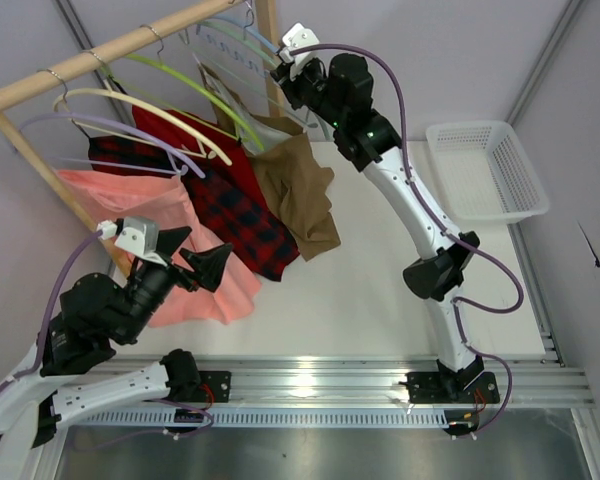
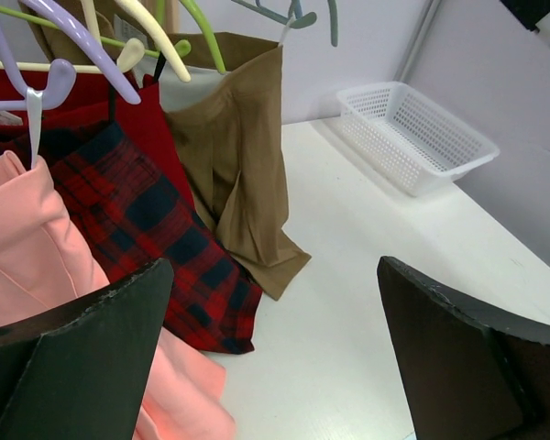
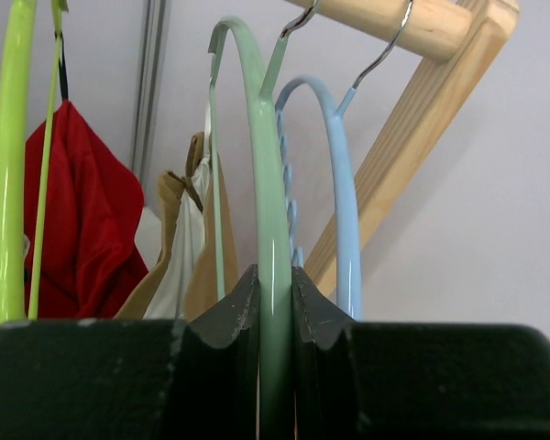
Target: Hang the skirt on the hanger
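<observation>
The tan skirt (image 1: 295,195) hangs at the right end of the rack, and its lower corner lies on the white table. In the left wrist view the skirt (image 2: 238,156) is up beside the hanger arms. The pale green hanger (image 3: 261,183) hooks over the wooden rail. My right gripper (image 3: 275,293) is shut on the hanger's arch, high at the rack's right end (image 1: 292,72). The skirt's waist (image 3: 211,247) shows just left of the hanger. My left gripper (image 1: 195,262) is open and holds nothing. It hovers over the table (image 2: 275,367), short of the skirt.
A red-and-black plaid skirt (image 1: 235,215) and a pink skirt (image 1: 195,280) hang left of the tan one. A light blue hanger (image 3: 344,183) and a lime hanger (image 3: 9,165) flank the held one. The rack's wooden post (image 3: 412,156) is close behind. A white basket (image 1: 485,170) sits at the right.
</observation>
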`<action>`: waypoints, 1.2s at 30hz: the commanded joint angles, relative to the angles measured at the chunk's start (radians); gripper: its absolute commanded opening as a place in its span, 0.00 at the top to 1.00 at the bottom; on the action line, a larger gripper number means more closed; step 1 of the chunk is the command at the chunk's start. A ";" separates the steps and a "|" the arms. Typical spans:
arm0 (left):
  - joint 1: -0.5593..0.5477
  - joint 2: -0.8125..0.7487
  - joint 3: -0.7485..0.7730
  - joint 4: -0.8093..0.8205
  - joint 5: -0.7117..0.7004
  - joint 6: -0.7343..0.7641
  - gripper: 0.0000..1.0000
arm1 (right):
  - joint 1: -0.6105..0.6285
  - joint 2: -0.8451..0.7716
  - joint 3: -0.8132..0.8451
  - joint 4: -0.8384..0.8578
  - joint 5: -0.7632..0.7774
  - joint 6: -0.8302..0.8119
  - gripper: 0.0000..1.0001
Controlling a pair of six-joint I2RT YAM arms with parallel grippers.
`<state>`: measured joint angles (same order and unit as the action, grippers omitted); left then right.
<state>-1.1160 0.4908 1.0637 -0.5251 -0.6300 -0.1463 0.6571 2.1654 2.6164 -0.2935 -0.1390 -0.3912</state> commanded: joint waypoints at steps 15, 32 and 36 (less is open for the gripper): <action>0.001 -0.119 -0.057 0.024 0.050 0.007 0.00 | 0.071 0.077 0.131 0.485 0.009 0.131 1.00; -0.001 -0.195 -0.103 0.005 0.056 0.043 0.00 | 0.107 0.165 0.137 0.648 0.098 0.083 1.00; 0.001 -0.202 -0.113 0.005 0.050 0.056 0.00 | 0.122 0.180 0.140 0.697 0.073 0.071 1.00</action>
<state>-1.1160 0.2974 0.9627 -0.5407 -0.5903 -0.1207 0.7490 2.3699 2.6579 0.0792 -0.0490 -0.3267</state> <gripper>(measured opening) 0.994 0.173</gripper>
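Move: Up ahead and to the left of the right hand, which already grips the green hanger with the brown skirt, is the free stretch of rail: roughly 9 cm forward, 13 cm left, 12 cm higher. The blue hanger's arc is about 7 cm ahead, 2 cm left and 5 cm above this hand; the lime hanger's is some 15 cm left, 2 cm back and 3 cm up. From the left hand the stretch lies about 40 cm ahead, 3 cm left, 20 cm up. Carrying the green hanger by its near arm, the right hand slides left about 7 cm, with little forward or downward travel, away from the blue hanger and towards the gap on the rail beside the lime one. The fingers stay shut on the hanger and tip up some 10 degrees. Empty and open, the left hand drifts about 3 cm left and back, sinking slightly. ##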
